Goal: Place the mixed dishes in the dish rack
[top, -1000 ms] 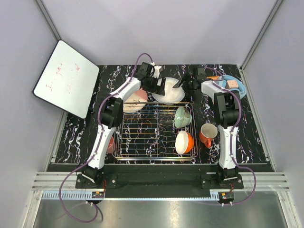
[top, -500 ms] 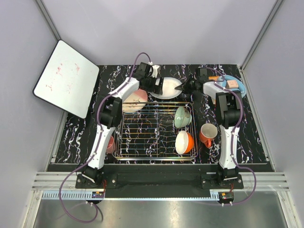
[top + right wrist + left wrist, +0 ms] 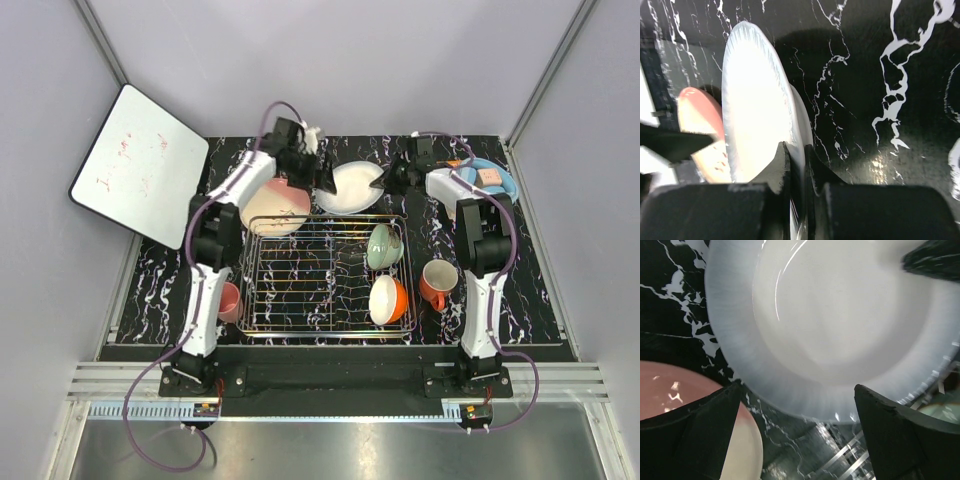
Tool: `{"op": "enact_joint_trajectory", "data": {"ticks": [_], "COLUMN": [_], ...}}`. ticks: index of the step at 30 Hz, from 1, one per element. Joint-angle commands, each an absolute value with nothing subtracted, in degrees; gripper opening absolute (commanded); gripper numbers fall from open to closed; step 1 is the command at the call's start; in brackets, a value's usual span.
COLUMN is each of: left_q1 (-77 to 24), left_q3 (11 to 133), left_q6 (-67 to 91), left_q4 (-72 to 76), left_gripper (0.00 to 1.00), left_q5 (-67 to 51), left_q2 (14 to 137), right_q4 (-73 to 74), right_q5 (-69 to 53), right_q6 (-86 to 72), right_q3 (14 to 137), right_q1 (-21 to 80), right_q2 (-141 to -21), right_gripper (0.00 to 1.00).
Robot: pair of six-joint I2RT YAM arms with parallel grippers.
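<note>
The white plate lies behind the dish rack. My right gripper is shut on its right rim; in the right wrist view the fingers pinch the plate's edge. My left gripper is open at the plate's left edge, its fingers wide apart below the plate's rim and not touching it. The pink plate lies at the rack's back left corner. The mint-green bowl and the orange bowl stand in the rack. The orange mug is right of the rack, the pink cup left of it.
Light-blue headphones lie at the back right beside the right arm. A white board leans at the back left. The enclosure walls close in the table on three sides.
My left gripper has come off the white plate's left rim and drawn back to the left. The plate has shifted slightly and is now held by the right gripper alone.
</note>
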State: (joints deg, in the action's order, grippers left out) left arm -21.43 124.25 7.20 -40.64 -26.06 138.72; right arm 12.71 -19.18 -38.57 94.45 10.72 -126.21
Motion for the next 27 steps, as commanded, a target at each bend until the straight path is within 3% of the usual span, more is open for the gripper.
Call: {"op": "enact_joint_trajectory", "data": {"ticks": [1,9,17,22,27], "left_q1": [-13.3,-1.2,2.9,3.0,3.1], "left_q3": [128.5,119.5,110.0,107.2,106.9], "left_q6": [13.1,14.2,7.8,3.8,0.4], "left_q4": [-40.6,-42.7,-48.1,-51.9,-57.6], "left_gripper": [0.99,0.99,0.99,0.99,0.99], "left_q5": [-42.6,-54.0,-51.9,-49.7,-47.5], "left_q2": [123.2,110.5,104.9,104.5,105.1], "right_q4": [15.5,18.0,14.7,8.4,-4.5], "right_q5": [-11.0,-7.0,-9.7,-8.6,-3.6], "right_q6": [-28.6,-17.6,-7.2,2.0,21.3], "right_q3": [95.9,101.3,102.8,98.1,87.4], "right_q1": [11.7,11.7,13.1,15.9,22.9], "right_q2": [-119.3,-114.9,-106.4,-99.3,-90.2], "right_gripper": [0.00,0.00,0.00,0.00,0.00]}}
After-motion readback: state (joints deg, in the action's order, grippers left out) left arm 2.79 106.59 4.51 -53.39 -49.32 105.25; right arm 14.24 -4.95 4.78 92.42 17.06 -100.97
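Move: The right fingers are shut on the right rim of the white plate, whose middle lies about 7 cm to their left. The rack's middle is roughly 21 cm back and 12 cm left. The green bowl in the rack is 15 cm straight back, the pink plate 6 cm back and 25 cm left, some 4 cm lower. From the open left hand, the white plate's middle is about 6 cm right and 1 cm back. Keeping its pinch on the white plate's rim, the right hand lifts it about 20 cm, slowly at first and then faster, while the wrist rolls some 55 degrees, left side going down and fingertips swinging up towards level. The left hand, fingers wide open, leaves the plate quickly, up and left, then eases back and sinks somewhat, ending about 19 cm higher and 17 cm left. ##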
